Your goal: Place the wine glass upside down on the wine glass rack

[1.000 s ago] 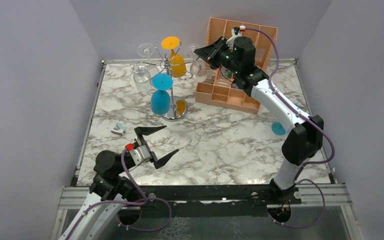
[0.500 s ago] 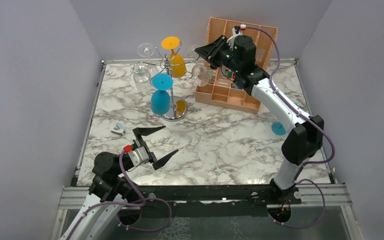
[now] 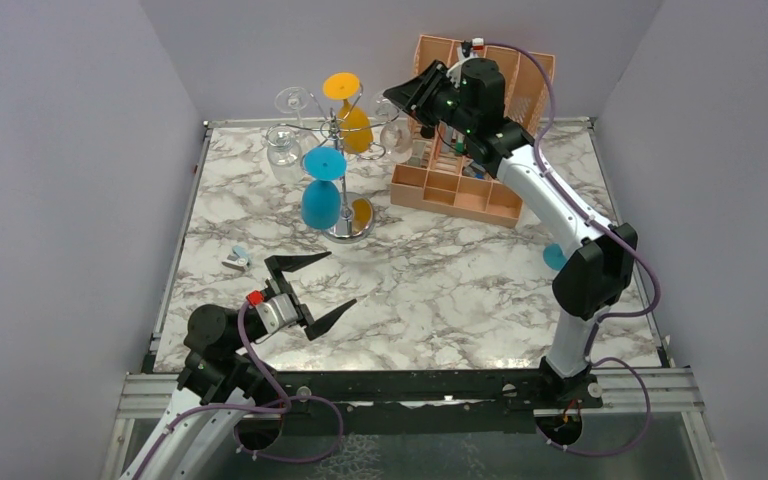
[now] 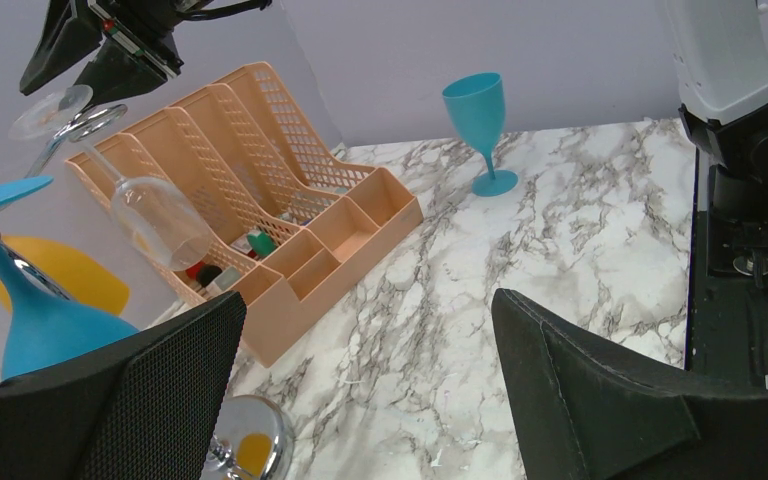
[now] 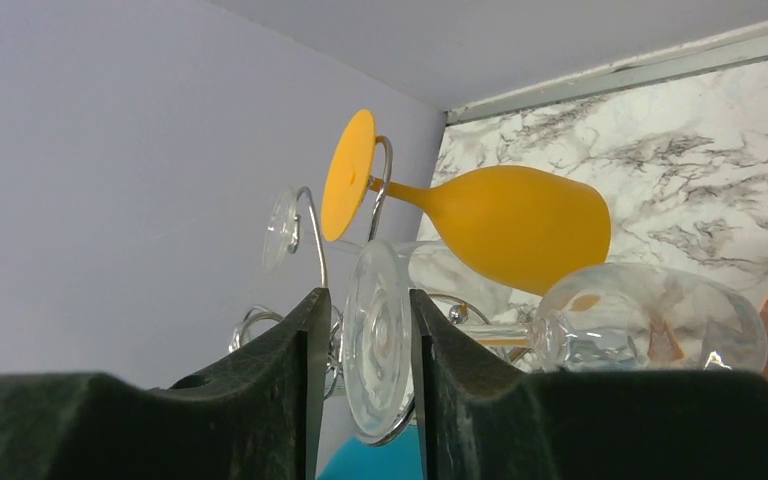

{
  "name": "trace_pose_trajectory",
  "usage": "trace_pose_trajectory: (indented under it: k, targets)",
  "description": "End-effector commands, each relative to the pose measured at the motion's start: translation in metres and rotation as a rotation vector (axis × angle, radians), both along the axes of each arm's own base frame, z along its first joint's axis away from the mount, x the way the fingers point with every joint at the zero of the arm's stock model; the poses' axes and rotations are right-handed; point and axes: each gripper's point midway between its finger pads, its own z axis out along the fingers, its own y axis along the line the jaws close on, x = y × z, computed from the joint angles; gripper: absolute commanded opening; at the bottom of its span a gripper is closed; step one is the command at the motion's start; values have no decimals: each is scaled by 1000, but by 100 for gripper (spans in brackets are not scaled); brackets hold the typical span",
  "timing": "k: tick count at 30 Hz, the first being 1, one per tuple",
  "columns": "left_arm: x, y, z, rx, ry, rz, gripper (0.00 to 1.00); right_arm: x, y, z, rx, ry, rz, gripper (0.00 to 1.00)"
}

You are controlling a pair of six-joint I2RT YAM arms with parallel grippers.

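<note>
The silver wire wine glass rack (image 3: 338, 178) stands at the back of the table on a round shiny base (image 4: 250, 445). A clear wine glass (image 3: 396, 135) hangs bowl-down from one of the rack's right arms. In the right wrist view its round foot (image 5: 375, 340) sits between the fingers of my right gripper (image 5: 368, 293). The jaws stand slightly apart, and a thin gap shows beside the left finger. The glass's bowl (image 5: 650, 320) points away. My left gripper (image 3: 312, 283) hovers wide open over the near left of the table, holding nothing.
Orange (image 3: 353, 125), blue (image 3: 321, 195) and clear (image 3: 282, 145) glasses also hang on the rack. An orange slotted organiser (image 3: 470, 140) stands just right of it. A blue glass (image 3: 556, 256) stands upright by the right arm. A small object (image 3: 237, 257) lies near left.
My right gripper's jaws have widened around the clear glass's foot, and the wrist has shifted a little sideways. The glass stays hanging on the rack. The left arm has not moved.
</note>
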Motion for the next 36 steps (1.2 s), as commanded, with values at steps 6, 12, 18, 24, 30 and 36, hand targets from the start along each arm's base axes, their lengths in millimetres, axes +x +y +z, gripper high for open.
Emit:
trace_pose_trajectory:
  k: [6, 12, 18, 24, 30, 36]
  targets:
    - [-1, 0, -1, -6, -1, 0, 99, 2, -5, 17, -25, -68, -7, 44]
    - [-1, -1, -2, 2, -13, -4, 99, -1, -11, 26, -44, -119, -20, 60]
    - [-2, -3, 0, 1, -10, -19, 99, -9, -15, 25, -51, -129, -14, 73]
    - [2, 3, 14, -44, 4, 23, 99, -19, -38, 21, -100, -112, -87, 99]
    - [6, 10, 33, -126, 130, 67, 99, -43, -82, 25, -183, -157, -206, 100]
    - [26, 11, 34, -143, 364, 146, 99, -105, -119, -2, -335, -157, -180, 100]
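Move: The right hand's half-open fingertips are around the foot of the clear wine glass hung on the rack, the glass's middle some 8 cm below and about 1 cm right. The rack's post is about 7 cm back, 11 cm left; the orange glass is level ahead, 9 cm left. The remaining blue glass stands some 19 cm back, 36 cm right and 22 cm below; from the left hand it is 14 cm ahead, 46 cm right, 13 cm below. The right hand first stays nearly in place at the hung clear glass and spreads its fingers from about a third open to fully open, letting the foot come free, then speeds away from the rack to the right and back, some 12 cm in all, towards the side of the blue glass, rolling its left side down on the way. Late on, the empty left hand, fingers still wide open, starts to rise about 3 cm with a slight roll. ##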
